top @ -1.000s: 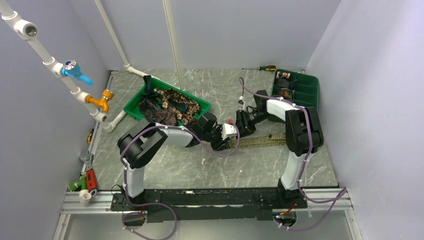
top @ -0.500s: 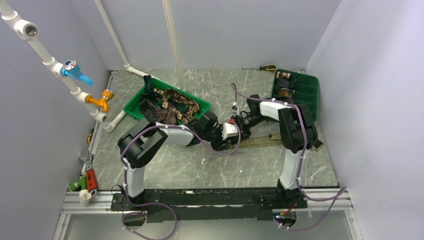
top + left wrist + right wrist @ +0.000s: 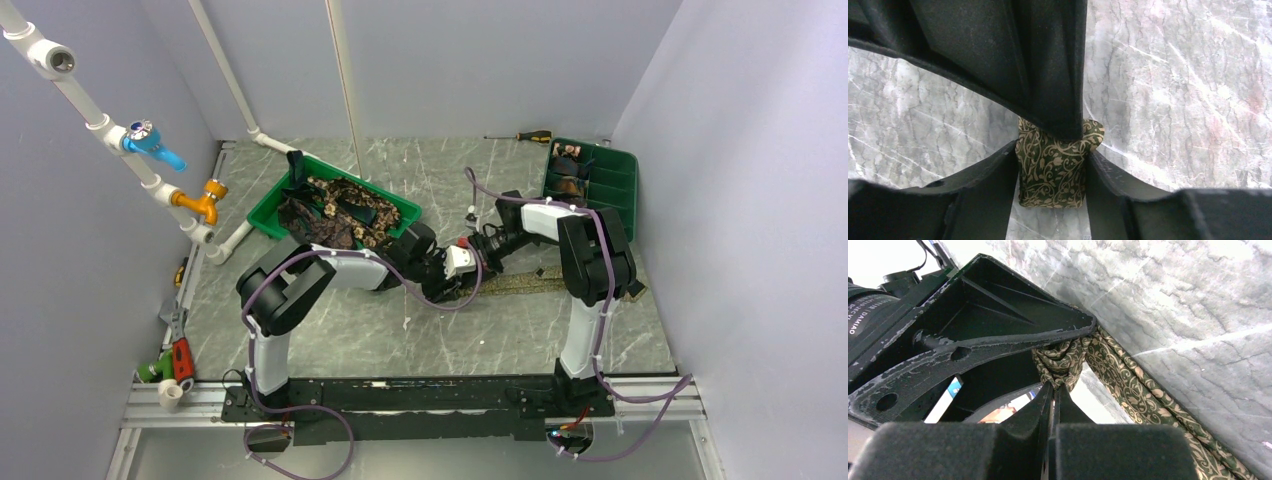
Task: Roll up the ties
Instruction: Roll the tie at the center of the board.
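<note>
One of the ties, dark green with a tan scroll pattern, lies as a strip (image 3: 525, 283) on the marble table, its left end wound into a small coil (image 3: 1053, 175). My left gripper (image 3: 1053, 150) stands around that coil, one finger against each side. From above, the right gripper (image 3: 1054, 387) is shut, its tips pinching a bunch of the coil's fabric (image 3: 1060, 362). The loose strip (image 3: 1133, 390) trails off to the right. In the top view the left gripper (image 3: 452, 278) and right gripper (image 3: 478, 252) meet mid-table.
A green tray (image 3: 262, 215) holding a heap of ties (image 3: 335, 210) stands at the back left. A compartmented green tray (image 3: 610, 180) with small coils (image 3: 568, 185) sits at the back right, a screwdriver (image 3: 522, 136) beside it. Hand tools (image 3: 175, 360) lie at the left edge.
The right arm has swung left toward the left gripper and its jaws have closed on the coil's fabric. The left gripper stays at the coil, its jaws slightly wider.
</note>
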`<state>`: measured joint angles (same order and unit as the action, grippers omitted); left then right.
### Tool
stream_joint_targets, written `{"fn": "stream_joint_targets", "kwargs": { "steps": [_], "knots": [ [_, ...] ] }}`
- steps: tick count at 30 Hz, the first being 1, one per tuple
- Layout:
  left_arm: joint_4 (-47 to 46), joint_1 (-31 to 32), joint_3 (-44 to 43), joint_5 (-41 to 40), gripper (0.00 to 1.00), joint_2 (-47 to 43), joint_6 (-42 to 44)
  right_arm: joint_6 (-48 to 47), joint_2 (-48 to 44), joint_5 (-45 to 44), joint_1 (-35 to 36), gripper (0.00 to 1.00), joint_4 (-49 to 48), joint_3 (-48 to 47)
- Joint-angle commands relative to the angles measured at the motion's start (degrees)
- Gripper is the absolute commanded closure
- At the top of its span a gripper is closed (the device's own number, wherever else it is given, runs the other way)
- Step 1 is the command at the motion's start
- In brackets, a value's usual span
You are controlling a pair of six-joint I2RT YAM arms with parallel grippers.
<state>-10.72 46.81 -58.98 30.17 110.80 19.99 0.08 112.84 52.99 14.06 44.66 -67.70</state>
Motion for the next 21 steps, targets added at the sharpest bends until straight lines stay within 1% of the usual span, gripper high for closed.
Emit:
{"fn": "stream_joint_targets", "kwargs": {
  "steps": [1, 4, 7, 14, 16, 19, 21],
  "knots": [
    [10.2, -1.2, 2.5, -2.1, 0.42, 2.8, 0.7, -2.2, 0.8, -2.3, -0.2, 1.00, 2.0, -2.9],
    [9.0, -2.5, 2.4, -0.7, 0.34, 2.3, 1.4, -1.8, 1.4, -7.7, -0.9, 1.00, 1.0, -2.7],
    [5.7, -4.1, 2.9, 1.4, 0.26, 0.3, 2.8, -1.3, 1.7, -12.0, -1.1, 1.00, -0.8, -2.3],
    [-4.6, -6.0, 8.4, 6.0, 0.20, -7.0, 5.3, -3.2, 4.7, -17.8, -1.0, 1.00, -1.8, -1.9],
    [-6.5, -6.0, 9.3, 7.6, 0.19, -7.0, 4.9, -3.4, 4.9, -18.2, -1.1, 1.00, -2.1, -1.6],
    [-9.7, -5.3, 9.0, 8.3, 0.13, -4.8, 1.5, -3.2, 4.7, -17.9, -1.0, 1.00, -2.8, -1.2],
    [-12.2, -4.3, 8.5, 7.9, 0.13, -3.4, -0.5, -2.9, 4.5, -17.6, -1.0, 1.00, -3.3, -0.7]
  ]
}}
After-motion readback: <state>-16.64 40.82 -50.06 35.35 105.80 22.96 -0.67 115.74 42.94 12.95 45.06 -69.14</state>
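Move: The rolled part of the tie sits between the left fingers, about 1 cm to the right of that hand's point. From the right hand, whose shut fingertips already pinch a fold at its top, the roll lies roughly 1 cm left and 2 cm lower. The flat rest of the tie runs off to the right, its middle some 14 cm right of the right hand, and the green tie box stands about 23 cm left and 16 cm ahead of the left hand. The left fingers spread and come free of the roll's sides, the hand slipping a couple of centimetres forward and then about 4 cm left, clear of the roll. Meanwhile the right hand keeps its pinch on the fold and brings it down some 3 cm and 2.5 cm to the right, slightly forward too, its fingers tipping about 10 degrees steeper, then holds still there. ##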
